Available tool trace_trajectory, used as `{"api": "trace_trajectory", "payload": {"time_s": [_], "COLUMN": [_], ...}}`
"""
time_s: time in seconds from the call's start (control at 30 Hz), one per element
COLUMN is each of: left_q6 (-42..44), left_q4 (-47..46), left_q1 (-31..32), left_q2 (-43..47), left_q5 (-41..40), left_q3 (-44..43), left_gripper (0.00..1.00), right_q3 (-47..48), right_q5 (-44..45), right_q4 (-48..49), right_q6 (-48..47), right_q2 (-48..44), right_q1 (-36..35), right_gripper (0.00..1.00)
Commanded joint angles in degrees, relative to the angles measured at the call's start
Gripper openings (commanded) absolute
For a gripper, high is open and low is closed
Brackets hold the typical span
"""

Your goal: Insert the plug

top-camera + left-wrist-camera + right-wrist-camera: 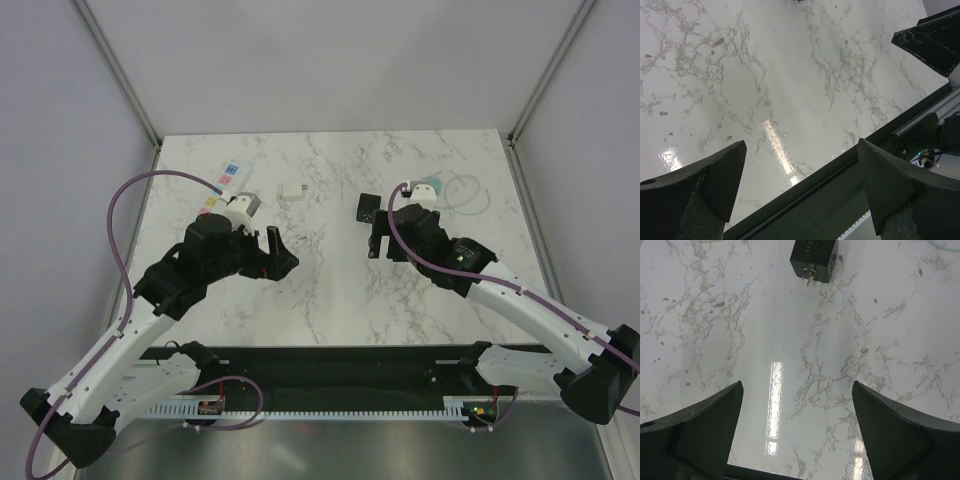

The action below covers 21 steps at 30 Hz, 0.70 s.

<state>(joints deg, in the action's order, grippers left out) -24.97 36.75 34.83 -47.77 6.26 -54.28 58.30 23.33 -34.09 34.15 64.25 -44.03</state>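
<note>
A white power strip (224, 187) with coloured labels lies at the back left of the marble table, partly hidden by my left arm. A small white plug (291, 192) lies to its right. A black plug (367, 208) lies near the middle; in the right wrist view (814, 257) its two prongs point toward my right gripper. My right gripper (374, 237) (797, 410) is open and empty just in front of the black plug, apart from it. My left gripper (284, 252) (800, 165) is open and empty over bare table, right of the strip.
A teal cable (462, 192) coils at the back right beside a white-and-teal item (428, 187). The table's black front rail (840, 185) shows in the left wrist view. Metal frame posts (118, 70) stand at the back corners.
</note>
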Motion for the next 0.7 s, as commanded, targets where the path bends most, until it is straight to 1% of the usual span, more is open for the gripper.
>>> {"api": "trace_trajectory", "payload": {"time_s": [0.0, 0.27, 0.4, 0.5, 0.53, 0.6, 0.67], "left_q6": [2.65, 3.53, 3.35, 3.17, 3.52, 4.75, 5.80], "left_q4": [-1.33, 0.07, 0.95, 0.87, 0.78, 0.78, 0.86], "left_q1": [-0.02, -0.02, -0.02, -0.02, -0.02, -0.02, 0.06], "left_q2": [0.84, -0.13, -1.71, -3.90, -6.52, -10.13, -16.63], "left_q5": [0.86, 0.68, 0.95, 0.33, -0.11, -1.69, -2.48], "left_q3": [0.32, 0.14, -0.47, -1.70, -2.49, -5.82, -10.30], "left_gripper": [1.00, 1.00, 1.00, 0.99, 0.99, 0.97, 0.95], "right_q3": [2.52, 3.05, 2.34, 3.66, 3.83, 3.57, 2.26], "right_q5": [2.68, 3.12, 6.72, 5.33, 4.71, 3.39, 0.94], "right_q4": [0.86, 1.04, 2.53, 2.45, 2.53, 3.06, 4.20], "right_q6": [1.00, -0.22, -2.33, -4.53, -5.23, -5.32, -4.97], "right_q2": [0.35, 3.16, 5.09, 7.64, 7.91, 7.91, 7.12], "right_q1": [-0.18, -0.09, 0.61, 5.34, 7.71, 9.83, 12.82], "right_gripper": [0.98, 0.98, 0.98, 0.98, 0.98, 0.98, 0.98]}}
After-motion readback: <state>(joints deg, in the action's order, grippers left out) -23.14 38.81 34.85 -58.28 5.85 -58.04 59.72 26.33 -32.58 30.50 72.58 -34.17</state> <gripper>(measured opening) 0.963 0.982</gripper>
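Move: The teal cable on the table lies about 21 cm ahead of the open right hand and 17 cm to its right, some 19 cm lower; the black socket cube is nearer, roughly 14 cm ahead, 4 cm left and 16 cm down. From the open left hand that cube is around 20 cm ahead, 27 cm right and 20 cm below, while the small white block lies about 28 cm ahead, 6 cm right and 23 cm down. The right hand, fingers staying wide open, eases off slowly, then speeds up forward and to the right, about 5 cm each way while sinking some 3 cm, towards the teal cable, turning roughly 10 degrees clockwise and dipping its left side a little, so that the black socket cube comes to lie off to its left. The left hand, still open too, hardly stirs at first, then sinks about 3 cm and starts forward and slightly right towards the cube, its fingers tipping further down by less than 10 degrees. ##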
